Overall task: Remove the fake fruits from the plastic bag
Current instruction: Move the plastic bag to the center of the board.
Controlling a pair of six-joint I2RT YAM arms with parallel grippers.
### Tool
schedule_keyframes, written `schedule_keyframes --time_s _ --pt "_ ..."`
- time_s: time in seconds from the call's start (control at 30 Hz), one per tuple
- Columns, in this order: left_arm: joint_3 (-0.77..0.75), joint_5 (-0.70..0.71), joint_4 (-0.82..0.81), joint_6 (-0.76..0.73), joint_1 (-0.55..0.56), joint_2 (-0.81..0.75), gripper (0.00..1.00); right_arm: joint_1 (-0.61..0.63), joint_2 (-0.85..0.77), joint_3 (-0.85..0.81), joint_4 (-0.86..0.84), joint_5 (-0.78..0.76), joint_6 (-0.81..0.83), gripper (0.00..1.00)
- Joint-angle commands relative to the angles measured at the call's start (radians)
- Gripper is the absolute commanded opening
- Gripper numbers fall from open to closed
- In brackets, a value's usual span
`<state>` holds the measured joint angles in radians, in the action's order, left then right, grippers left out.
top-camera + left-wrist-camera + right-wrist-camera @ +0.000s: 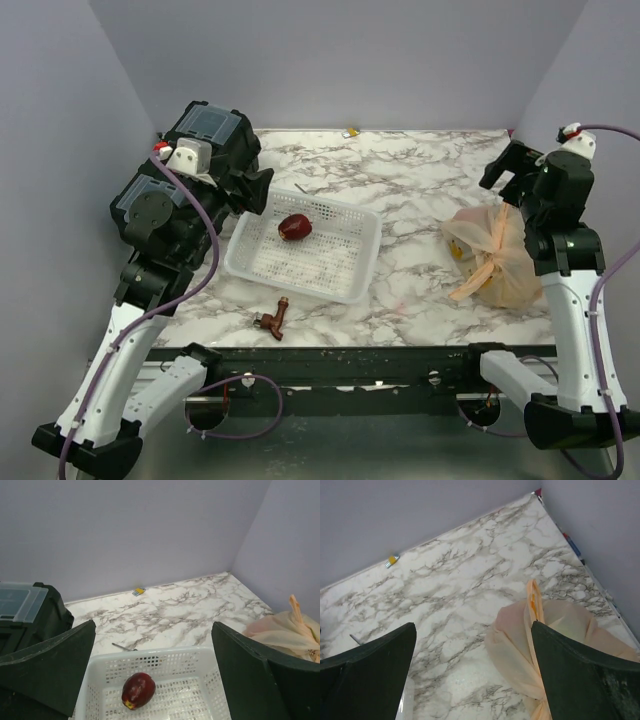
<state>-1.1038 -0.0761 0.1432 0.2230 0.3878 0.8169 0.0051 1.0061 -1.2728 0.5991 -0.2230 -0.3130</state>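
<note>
The pale peach plastic bag [497, 262] lies bunched on the marble table at the right, its handles knotted; something yellow shows faintly through it. My right gripper [505, 166] hovers open above its far side, and in the right wrist view the bag [560, 640] sits under the right finger. One dark red fake fruit [294, 227] lies in the white perforated basket [325, 268]. My left gripper [256, 190] hangs open over the basket's far left corner; in the left wrist view the red fruit [138, 690] is below the empty jaws. The bag [282, 630] shows at the right edge there.
A small brown tap-shaped object [272, 321] lies on the table in front of the basket. A tiny yellow item [352, 131] rests against the back wall. A thin metal pin [122, 647] lies just behind the basket. Grey walls close in three sides.
</note>
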Motion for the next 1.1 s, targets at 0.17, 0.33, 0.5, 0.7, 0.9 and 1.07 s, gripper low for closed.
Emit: schedule_keyframes --time_s 0.17,0.33,0.5,0.7,0.9,1.07 --pt "0.093 -0.028 -0.109 -0.008 0.055 -0.006 0.99 -0.005 -0.028 0.071 0.022 -0.163 -0.085 1.0" --pt "0.1 -0.038 -0.12 0.02 0.069 0.01 0.99 -0.005 -0.021 0.126 0.087 -0.21 -0.147 1.0" --pt "0.112 0.0 -0.125 0.005 0.112 0.026 0.99 -0.005 -0.007 0.207 0.11 -0.284 -0.255 1.0" --pt "0.118 -0.007 -0.13 0.005 0.128 0.034 0.99 -0.005 0.028 0.259 0.119 -0.346 -0.331 1.0" --pt "0.133 -0.005 -0.138 0.001 0.145 0.042 0.99 -0.014 0.085 0.294 0.141 -0.374 -0.362 1.0" --pt "0.133 -0.016 -0.138 0.006 0.155 0.048 0.99 -0.024 0.054 0.334 0.112 -0.429 -0.39 1.0"
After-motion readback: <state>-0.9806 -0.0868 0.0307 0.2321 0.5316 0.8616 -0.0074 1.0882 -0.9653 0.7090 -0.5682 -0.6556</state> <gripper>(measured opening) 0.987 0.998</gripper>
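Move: The plastic bag lies about 8 cm ahead of the right gripper, 13 cm to its right and some 27 cm below. The white basket's middle is about 30 cm to the right gripper's left and 12 cm ahead. From the left gripper the bag is roughly 48 cm to the right, 10 cm ahead and 35 cm lower; the dark red fruit in the basket is about 13 cm ahead of the left gripper, 4 cm to its right and 38 cm below. Sink the right gripper some 16 cm towards the plastic bag, easing about 5 cm right and 4 cm back, while you turn it clockwise and tip its wide-open fingers further down onto the bag's line. Slide the left gripper slightly right and down too, still open above the basket. ##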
